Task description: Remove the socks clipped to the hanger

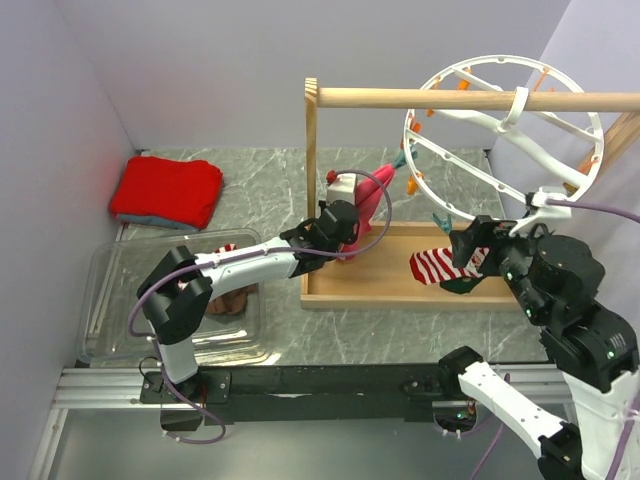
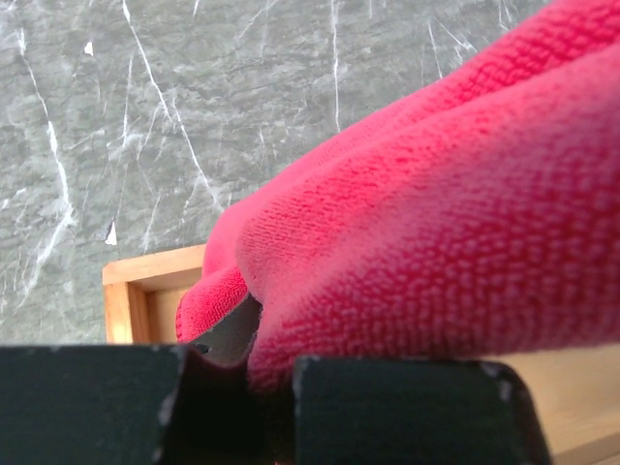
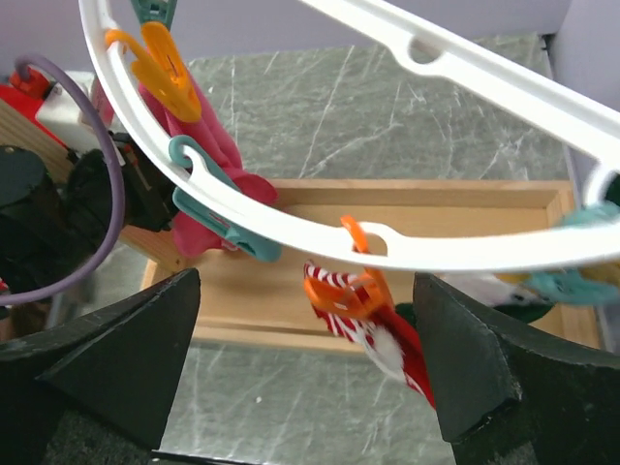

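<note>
The white ring hanger (image 1: 598, 150) hangs by its hook from the wooden rail at the upper right. A red-and-white striped sock (image 1: 435, 265) and a dark green sock (image 1: 462, 287) dangle from its lower edge. My right gripper (image 1: 468, 250) is beside them. In the right wrist view the right gripper (image 3: 305, 286) is open, with the striped sock (image 3: 387, 339) and its orange clip (image 3: 349, 291) between the fingers, below the hanger's rim (image 3: 455, 254). My left gripper (image 1: 350, 225) is shut on the pink cloth (image 1: 372, 200), which fills the left wrist view (image 2: 436, 213) above the left gripper's (image 2: 276, 407) tips.
A clear plastic bin (image 1: 120, 300) at the left holds a striped sock (image 1: 225, 247). A folded red cloth (image 1: 167, 190) lies at the back left. The wooden rail (image 1: 450, 98) stands on a wooden tray base (image 1: 370, 290). Teal clips (image 3: 218, 228) hang on the ring.
</note>
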Action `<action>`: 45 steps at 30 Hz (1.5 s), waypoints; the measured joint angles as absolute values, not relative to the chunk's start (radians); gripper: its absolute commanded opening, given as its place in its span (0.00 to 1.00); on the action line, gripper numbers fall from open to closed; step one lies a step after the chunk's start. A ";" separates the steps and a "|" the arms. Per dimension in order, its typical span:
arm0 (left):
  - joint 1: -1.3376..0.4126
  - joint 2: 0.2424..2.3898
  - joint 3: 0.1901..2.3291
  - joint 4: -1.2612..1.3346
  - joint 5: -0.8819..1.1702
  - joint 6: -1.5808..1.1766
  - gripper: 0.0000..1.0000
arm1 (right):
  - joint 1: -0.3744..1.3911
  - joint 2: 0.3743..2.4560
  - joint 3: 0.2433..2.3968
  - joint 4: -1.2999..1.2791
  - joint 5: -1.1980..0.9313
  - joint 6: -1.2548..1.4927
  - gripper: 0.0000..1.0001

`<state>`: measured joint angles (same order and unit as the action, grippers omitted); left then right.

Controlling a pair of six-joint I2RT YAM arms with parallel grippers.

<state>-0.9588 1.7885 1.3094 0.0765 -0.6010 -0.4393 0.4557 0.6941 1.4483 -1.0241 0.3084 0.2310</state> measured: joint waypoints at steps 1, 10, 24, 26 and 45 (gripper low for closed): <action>-0.959 1.788 1.308 0.077 -0.597 -0.440 0.01 | 0.456 0.696 1.435 -1.012 0.302 0.218 0.95; -0.959 1.752 1.295 0.063 -0.558 -0.457 0.03 | 0.456 0.702 1.348 -0.918 0.250 0.135 0.89; -0.957 1.644 1.150 0.070 -0.259 -0.473 0.62 | 0.456 0.691 1.294 -0.839 0.189 0.133 0.74; -0.957 1.618 1.128 0.071 -0.220 -0.476 0.66 | 0.456 0.691 1.293 -0.830 0.189 0.134 0.73; -1.272 1.463 1.032 0.370 -0.181 -0.396 0.82 | 0.456 0.691 1.288 -0.814 0.189 0.183 0.66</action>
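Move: The pink sock is pinched in the left fingers. Its middle is roughly 8 cm above that hand, 4 cm to the right and 2 cm back. The striped Santa sock lies about 16 cm back, 15 cm to the right and 9 cm above that hand. The orange clip holding the striped sock is some 5 cm ahead of the right hand, 3 cm left and 3 cm lower. A teal clip is about 8 cm ahead of the right hand and 7 cm left, nearly level with it. The pink sock is let go as the left fingers open to about three quarters. That hand draws back some 20 cm, rising and shifting right by roughly 9 cm each, and swings clockwise about 40 degrees towards the striped sock. The striped sock's orange clip is met by the right hand, which eases left and forward about 4 cm, then stays with its fingers narrowing to two thirds open around the clip. ##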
